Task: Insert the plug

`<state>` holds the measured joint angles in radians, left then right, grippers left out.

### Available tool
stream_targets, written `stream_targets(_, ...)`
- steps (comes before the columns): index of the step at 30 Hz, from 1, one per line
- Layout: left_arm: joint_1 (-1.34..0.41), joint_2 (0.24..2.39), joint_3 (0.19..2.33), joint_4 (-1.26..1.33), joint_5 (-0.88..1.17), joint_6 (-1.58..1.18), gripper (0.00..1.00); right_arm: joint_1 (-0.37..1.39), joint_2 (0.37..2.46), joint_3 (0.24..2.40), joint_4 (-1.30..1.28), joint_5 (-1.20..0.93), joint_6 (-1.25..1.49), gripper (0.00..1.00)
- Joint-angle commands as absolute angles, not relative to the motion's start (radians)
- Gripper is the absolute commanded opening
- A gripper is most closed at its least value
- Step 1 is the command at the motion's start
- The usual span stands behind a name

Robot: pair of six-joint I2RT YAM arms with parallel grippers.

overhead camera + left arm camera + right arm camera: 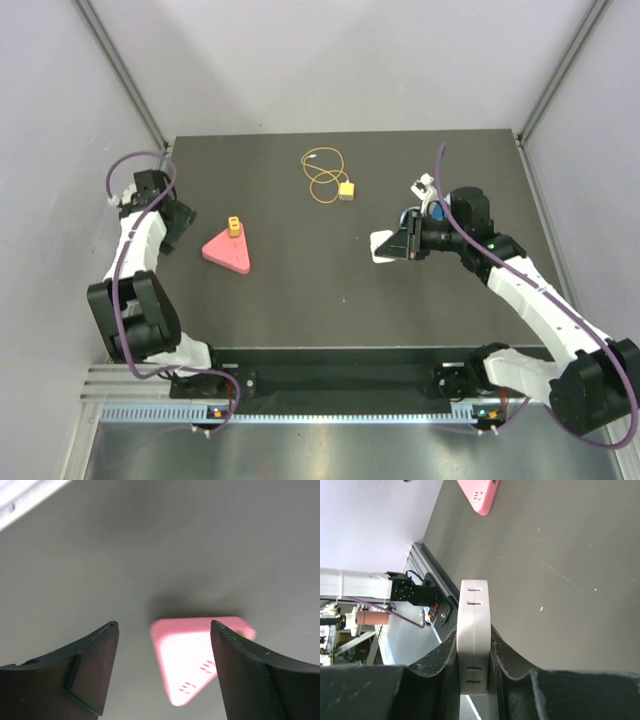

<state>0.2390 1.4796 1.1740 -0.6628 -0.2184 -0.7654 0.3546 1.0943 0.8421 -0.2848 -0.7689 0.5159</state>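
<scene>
The plug (347, 190), a small yellow connector, lies at the back middle of the mat on the end of a looped yellow-orange wire (322, 176); no gripper is near it. A pink triangular block (225, 251) with slot pairs lies at the left, carrying a small yellow block (232, 228). My left gripper (183, 222) stands open just left of it. In the left wrist view the pink triangular block (192, 655) shows beyond the open left gripper (164, 625). My right gripper (397, 245) is shut on a white slotted block (474, 630), held edge-on above the mat.
The dark mat (300, 310) ends at a metal rail along the near side (330, 410). Pale walls enclose the left, right and back. In the right wrist view the pink triangular block (481, 495) shows at the top and a motor unit (417, 594) at the mat's edge.
</scene>
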Motion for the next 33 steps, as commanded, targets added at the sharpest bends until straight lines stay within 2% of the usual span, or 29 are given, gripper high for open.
stream_targets(1, 0.279, 1.512, 1.131, -0.582, -0.059, -0.741, 0.77, 0.345, 1.054, 0.868, -0.267, -0.787, 0.491, 0.00)
stream_targets(3, 0.279, 1.554, 1.140, -0.568, 0.042, -0.694, 0.76, 0.344, 1.054, 0.877, -0.273, -0.787, 0.485, 0.00)
stream_targets(7, 0.279, 1.585, 1.129, -0.548, 0.107, -0.638, 0.75, 0.344, 1.054, 0.885, -0.284, -0.781, 0.476, 0.00)
stream_targets(11, 0.279, 1.594, 1.066, -0.515, 0.095, -0.618, 0.72, 0.344, 1.045, 0.873, -0.275, -0.779, 0.480, 0.00)
stream_targets(13, 0.278, 1.606, 1.055, -0.518, 0.084, -0.614, 0.64, 0.344, 1.040, 0.868, -0.276, -0.779, 0.482, 0.00)
stream_targets(18, 0.276, 1.580, 0.985, -0.482, 0.066, -0.620, 0.59, 0.345, 1.022, 0.870, -0.298, -0.767, 0.476, 0.00)
stream_targets(25, 0.239, 1.563, 0.894, -0.391, 0.149, -0.629, 0.56, 0.344, 1.005, 0.882, -0.351, -0.693, 0.451, 0.00)
stream_targets(33, 0.112, 1.588, 0.864, -0.334, 0.202, -0.650, 0.51, 0.347, 0.989, 0.923, -0.416, -0.601, 0.428, 0.00)
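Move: From the left hand the pink socket block's middle lies roughly 11 cm to the right, about 1 cm back and some 9 cm below; its near corner is only about 4 cm to the right. The yellow plug on the block stands about 12 cm to the left hand's right, 4 cm ahead and 6 cm below. From the right hand, the block is some 43 cm to the left, 9 cm ahead and 17 cm below. The left fingers come onto the left corner of the pink socket block and push it along to the right. The hand first sinks about 8 cm while easing right, then sweeps another 5 cm right at table level, turning some 20 degrees clockwise as the fingers narrow to half open. The right hand keeps its grip on the white plug, drifting about 2 cm right. ##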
